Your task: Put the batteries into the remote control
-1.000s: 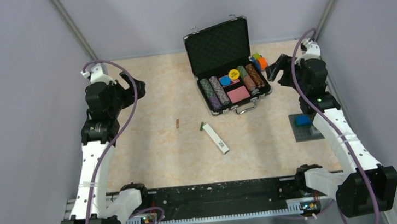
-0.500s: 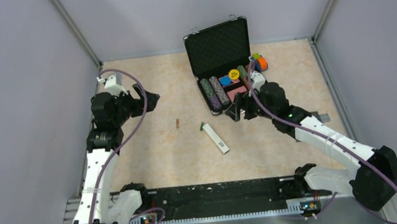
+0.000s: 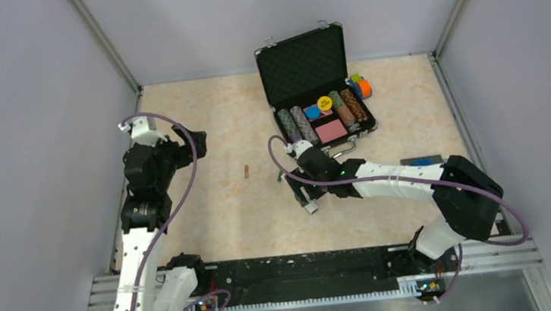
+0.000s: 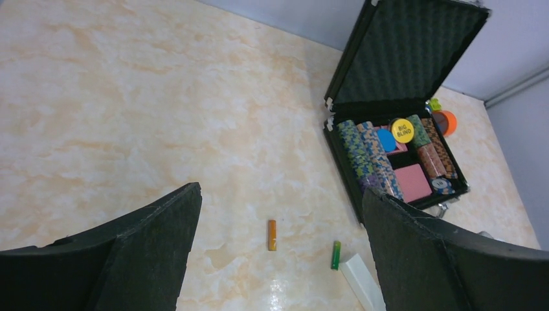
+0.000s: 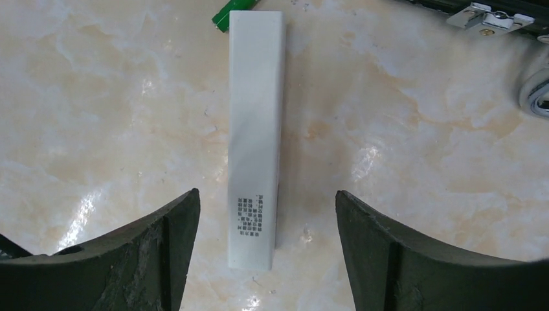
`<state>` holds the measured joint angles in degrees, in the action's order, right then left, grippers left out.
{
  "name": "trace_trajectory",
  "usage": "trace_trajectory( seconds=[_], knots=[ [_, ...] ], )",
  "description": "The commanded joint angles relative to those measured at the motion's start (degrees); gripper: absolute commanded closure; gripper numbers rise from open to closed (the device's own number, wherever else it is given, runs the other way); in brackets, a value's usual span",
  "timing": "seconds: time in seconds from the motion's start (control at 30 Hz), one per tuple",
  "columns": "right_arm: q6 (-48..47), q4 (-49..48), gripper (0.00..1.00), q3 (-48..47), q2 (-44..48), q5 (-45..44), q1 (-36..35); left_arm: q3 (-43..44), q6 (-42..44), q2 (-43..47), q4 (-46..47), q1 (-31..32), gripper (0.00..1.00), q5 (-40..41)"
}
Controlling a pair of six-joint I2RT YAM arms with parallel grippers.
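Note:
The white remote control [image 5: 254,136] lies flat on the marble tabletop, its dark label patch toward its near end. My right gripper [image 5: 266,194] hovers over that end, open, a finger on each side and neither touching. The green battery [image 5: 234,14] lies at the remote's far end. In the top view the right gripper [image 3: 305,191] covers most of the remote [image 3: 312,207]. The brownish-red battery [image 3: 247,172] lies alone to the left and shows orange [image 4: 272,234] in the left wrist view, beside the green one [image 4: 336,254]. My left gripper [image 4: 280,191] is open, high above the table.
An open black poker-chip case [image 3: 301,60] holding rows of chips stands behind the remote. Small coloured toys [image 3: 361,85] sit at its right. A grey baseplate [image 3: 422,161] lies at the right, partly behind the right arm. Walls enclose the table on three sides.
My right arm has swung from the far right, past the case, down over the remote, and its jaws have narrowed slightly. The left arm shifted a little and stays open.

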<state>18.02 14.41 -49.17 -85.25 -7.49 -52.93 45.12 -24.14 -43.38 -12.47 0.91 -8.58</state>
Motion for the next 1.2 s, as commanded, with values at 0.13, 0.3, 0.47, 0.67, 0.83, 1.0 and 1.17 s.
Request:
trace_trajectory(
  seconds=[0.13, 0.3, 0.47, 0.67, 0.83, 1.0, 1.17],
  knots=[
    [-1.00, 0.73, 0.32, -5.40, -6.36, -4.51, -2.51, 0.40, -0.38, 1.62, 1.78, -0.12, 0.01, 7.88],
    [-1.90, 0.39, 0.38, -5.99, -8.76, -4.50, -3.51, -0.13, -1.27, 2.83, 2.34, -0.10, 0.01, 12.57],
    [-2.16, -0.12, 0.48, -6.09, -10.25, -4.00, -3.84, -0.63, -1.52, 3.67, 2.51, -0.16, 0.01, 15.30],
    [-2.50, -4.14, 0.67, -4.10, -6.47, -4.71, -4.25, -0.14, -1.80, 3.91, 1.37, -0.12, 0.01, 17.12],
    [-3.27, -4.51, 0.81, -5.01, -6.10, -2.91, -4.26, -1.06, -2.59, 5.35, 2.44, -0.13, 0.01, 20.35],
    [-3.05, -3.22, 0.83, -7.08, -2.86, 0.61, -3.51, -0.55, -2.58, 6.13, 2.31, -0.11, 0.01, 19.85],
    [-0.58, -2.94, 0.83, -11.17, 2.19, 12.89, 1.34, 1.15, -4.02, 5.97, 2.51, -0.17, 0.01, 13.99]
  ],
)
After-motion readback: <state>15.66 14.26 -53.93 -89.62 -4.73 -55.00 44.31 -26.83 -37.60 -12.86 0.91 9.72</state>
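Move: The remote control lies just under the open right fingers, its middle some 3 cm ahead, 3 cm to the left and about 5 cm below. A green battery lies at its far end, about 9 cm ahead and 8 cm left of the hand; the orange battery is some 11 cm ahead and 18 cm left; the open chip case stands about 26 cm ahead and 7 cm right. From the left hand, the remote is roughly 24 cm right, 4 cm back and 26 cm below. The right fingers close from both sides on the remote control near its code-marked near end and pinch it. The hand first sinks about 4 cm to it, closing on the way, then lifts by about as much while drifting some 2 cm left. The empty left hand stays open and swings about 5 cm left, away from the remote, turning nearly 20 degrees counter-clockwise and rising slightly. ##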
